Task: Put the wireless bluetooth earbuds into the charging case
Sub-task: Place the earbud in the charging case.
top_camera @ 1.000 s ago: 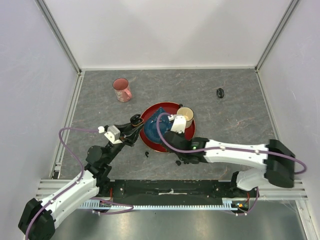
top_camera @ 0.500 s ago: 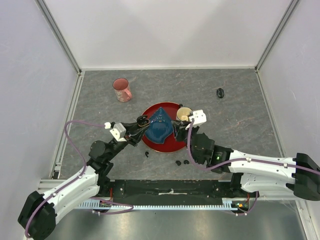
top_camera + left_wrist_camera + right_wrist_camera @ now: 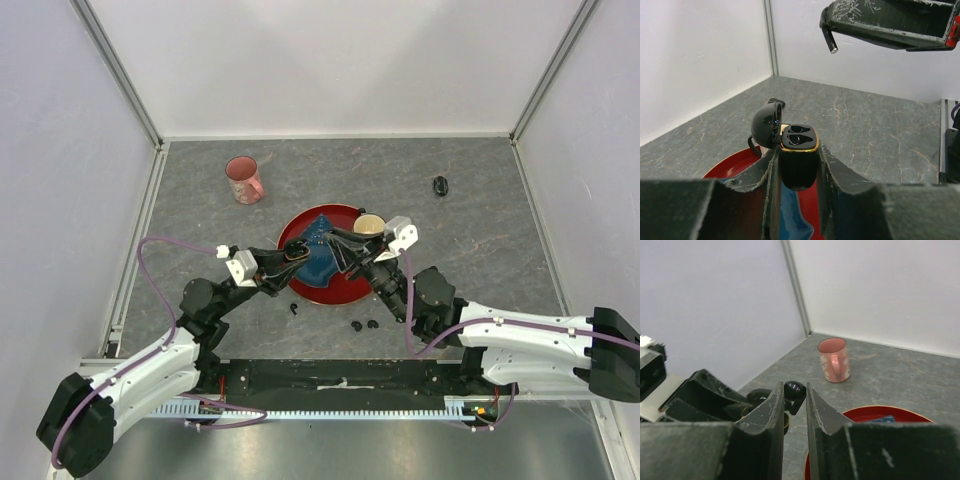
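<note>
My left gripper (image 3: 292, 253) is shut on the open black charging case (image 3: 799, 142). The case has a gold rim, its lid (image 3: 766, 125) is swung left, and its sockets look empty. My right gripper (image 3: 337, 240) is shut on one black earbud (image 3: 796, 391) and holds it just right of and above the case. In the left wrist view the earbud's stem tip (image 3: 831, 46) hangs from the right gripper above the case. The case also shows under the held earbud in the right wrist view (image 3: 760, 399). Three more earbuds lie on the table (image 3: 292, 308), (image 3: 357, 325), (image 3: 373, 323).
A red plate (image 3: 350, 290) with a glossy blue dish (image 3: 318, 262) lies under both grippers. A tan cup (image 3: 368, 224) stands on its far right rim. A pink mug (image 3: 244, 180) stands at the back left. A second black oval case (image 3: 440, 185) lies at the back right.
My right gripper has risen and turned to just by the open case, with the earbud in it. My left gripper has shifted a little right with the case.
</note>
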Robot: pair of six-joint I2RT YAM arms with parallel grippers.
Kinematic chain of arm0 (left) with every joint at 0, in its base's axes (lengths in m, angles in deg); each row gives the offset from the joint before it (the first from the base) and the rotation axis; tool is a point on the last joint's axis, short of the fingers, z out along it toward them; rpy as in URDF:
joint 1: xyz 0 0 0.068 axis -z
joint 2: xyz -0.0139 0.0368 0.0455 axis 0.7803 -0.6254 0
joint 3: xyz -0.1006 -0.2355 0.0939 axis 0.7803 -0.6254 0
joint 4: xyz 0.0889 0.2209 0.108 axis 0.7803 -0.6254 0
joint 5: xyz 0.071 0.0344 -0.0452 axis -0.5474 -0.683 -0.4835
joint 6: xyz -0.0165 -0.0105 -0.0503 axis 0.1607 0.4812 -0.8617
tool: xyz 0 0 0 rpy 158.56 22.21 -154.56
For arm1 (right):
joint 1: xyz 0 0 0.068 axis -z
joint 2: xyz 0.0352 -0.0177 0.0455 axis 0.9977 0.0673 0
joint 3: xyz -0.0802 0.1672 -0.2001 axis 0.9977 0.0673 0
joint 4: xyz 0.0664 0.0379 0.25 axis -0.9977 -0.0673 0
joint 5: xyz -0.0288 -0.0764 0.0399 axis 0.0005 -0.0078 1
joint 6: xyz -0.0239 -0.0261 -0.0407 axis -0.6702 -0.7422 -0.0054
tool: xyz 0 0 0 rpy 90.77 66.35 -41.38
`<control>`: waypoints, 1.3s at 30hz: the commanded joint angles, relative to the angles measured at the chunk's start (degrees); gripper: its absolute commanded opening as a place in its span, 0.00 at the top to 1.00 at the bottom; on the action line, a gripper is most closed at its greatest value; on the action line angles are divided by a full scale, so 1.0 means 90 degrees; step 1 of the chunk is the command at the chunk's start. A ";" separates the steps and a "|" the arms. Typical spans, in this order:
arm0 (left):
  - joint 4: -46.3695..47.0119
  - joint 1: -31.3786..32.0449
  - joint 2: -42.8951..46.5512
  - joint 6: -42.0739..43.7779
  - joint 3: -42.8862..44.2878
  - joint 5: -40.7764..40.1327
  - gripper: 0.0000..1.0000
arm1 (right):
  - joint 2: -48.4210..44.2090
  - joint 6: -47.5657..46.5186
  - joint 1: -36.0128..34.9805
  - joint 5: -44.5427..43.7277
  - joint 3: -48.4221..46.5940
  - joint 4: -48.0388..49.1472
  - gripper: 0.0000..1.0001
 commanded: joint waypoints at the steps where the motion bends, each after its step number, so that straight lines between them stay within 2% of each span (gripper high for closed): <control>1: 0.0559 0.0022 -0.0043 -0.0064 0.0246 0.0303 0.98 | 0.0249 -0.0096 -0.0022 0.0995 -0.0344 0.0347 1.00; 5: 0.0618 0.0022 -0.0024 -0.0055 0.0227 0.0342 0.98 | 0.0551 0.0031 -0.0013 0.1494 -0.0471 0.0357 1.00; 10: 0.0638 0.0012 0.0025 -0.0055 0.0217 0.0440 0.98 | 0.0747 0.0061 -0.0013 0.1651 -0.0481 0.0513 1.00; 39: 0.0521 0.0022 0.0347 -0.0152 0.0198 0.0537 0.98 | 0.1089 -0.0584 -0.0032 0.1231 -0.0364 0.0522 1.00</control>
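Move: The open charging case, upright in the left fingers, lies roughly 6 cm to the left of the right hand and 6 cm below it, with its held body practically at the left hand's own point. From the right hand, the blue dish is some 10 cm ahead, 4 cm left and 29 cm down; the cup is 14 cm ahead, 7 cm right and 26 cm down. The earbud, still pinched in the right fingers with its stem down, is carried about 5.5 cm left to over the open case in a quick sweep, then eases down, nearly 3 cm lower in all and slightly back, as the wrist turns some 10 degrees counter-clockwise. The left hand brings the case up to it, about 1.5 cm up and 1.5 cm back; both grips hold, and the stem's tip comes to the well farther from the left hand. ##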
